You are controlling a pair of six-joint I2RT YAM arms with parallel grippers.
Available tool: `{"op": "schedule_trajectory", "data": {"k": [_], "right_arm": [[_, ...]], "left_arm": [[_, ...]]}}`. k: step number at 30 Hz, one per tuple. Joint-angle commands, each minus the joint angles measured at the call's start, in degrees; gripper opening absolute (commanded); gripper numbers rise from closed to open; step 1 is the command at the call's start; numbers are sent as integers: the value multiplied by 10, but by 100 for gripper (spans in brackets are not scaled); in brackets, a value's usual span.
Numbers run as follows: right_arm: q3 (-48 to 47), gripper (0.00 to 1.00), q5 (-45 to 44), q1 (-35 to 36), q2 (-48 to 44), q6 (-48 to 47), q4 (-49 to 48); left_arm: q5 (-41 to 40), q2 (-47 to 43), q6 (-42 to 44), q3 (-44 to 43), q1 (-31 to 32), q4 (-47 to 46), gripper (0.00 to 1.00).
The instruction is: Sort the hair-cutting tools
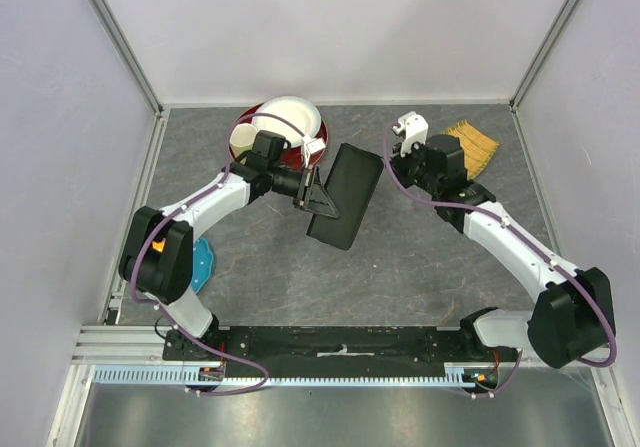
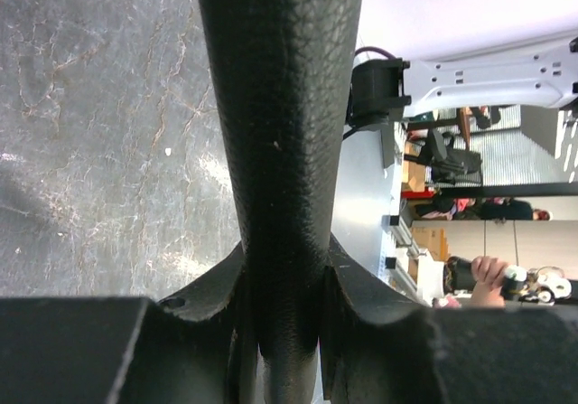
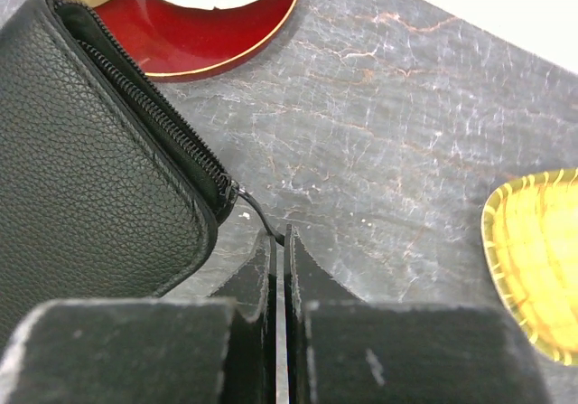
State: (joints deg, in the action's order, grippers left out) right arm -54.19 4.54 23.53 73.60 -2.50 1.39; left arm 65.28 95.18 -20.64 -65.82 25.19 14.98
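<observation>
The hair-cutting tools are out of view. A flat black case [image 1: 348, 193] is held tilted above the middle of the table. My left gripper [image 1: 318, 195] is shut on the case's left edge, and the grained black edge [image 2: 280, 106] runs up between the fingers [image 2: 284, 277]. My right gripper [image 1: 392, 157] sits at the case's far right corner. It is shut on the thin black cord zipper pull [image 3: 257, 214], fingertips [image 3: 280, 243] pressed together. The zip [image 3: 153, 106] along the case [image 3: 81, 169] looks open.
A red bowl [image 1: 262, 119] holding a white bowl [image 1: 292, 117] and a cream cup [image 1: 243, 137] stands behind the left gripper. A yellow woven item [image 1: 472, 145] lies at the back right. A blue object [image 1: 203, 264] rests beside the left arm.
</observation>
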Motion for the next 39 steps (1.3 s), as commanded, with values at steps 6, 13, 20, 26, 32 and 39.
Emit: {"op": "schedule_trajectory", "data": {"k": [6, 13, 20, 26, 32, 39], "right_arm": [[-110, 0, 89, -77, 15, -216, -26], [-211, 0, 172, -77, 51, -304, 69], [-274, 0, 225, -76, 60, -355, 166], [-291, 0, 237, -59, 69, -358, 170], [-291, 0, 240, -11, 79, -354, 154], [-273, 0, 160, 15, 88, -292, 104]], "left_arm": [[71, -29, 136, -22, 62, 132, 2], [43, 0, 184, -47, 91, 195, 2], [32, 25, 206, -69, 118, 225, 2], [25, 50, 226, -91, 136, 247, 2], [21, 64, 239, -110, 149, 263, 2], [-46, 71, 233, -127, 147, 276, 2]]}}
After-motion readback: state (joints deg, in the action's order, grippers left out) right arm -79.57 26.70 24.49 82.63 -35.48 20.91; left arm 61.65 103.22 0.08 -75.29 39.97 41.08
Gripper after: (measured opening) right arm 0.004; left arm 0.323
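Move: The right hand has the zip's cord between its fingertips, with the slider only about 2 cm to its left at the case's far-right corner. The case's far-left corner is some 9 cm left and 3 cm ahead. The red tray lies about 22 cm left and 6 cm ahead, the yellow basket about 17 cm right and 4 cm ahead, both roughly 15 cm below. The left hand grips the case; from it the slider is about 10 cm ahead, 10 cm right. Still pinching the case, the left hand draws it back about 9 cm, with some right and, late on, down, turning it roughly 20 degrees clockwise. The right hand starts with the zip cord pinched, rises about 4.5 cm while swinging some 30 degrees counter-clockwise, then sweeps about 6 cm left and further up, shut fingers coming free of the cord. ##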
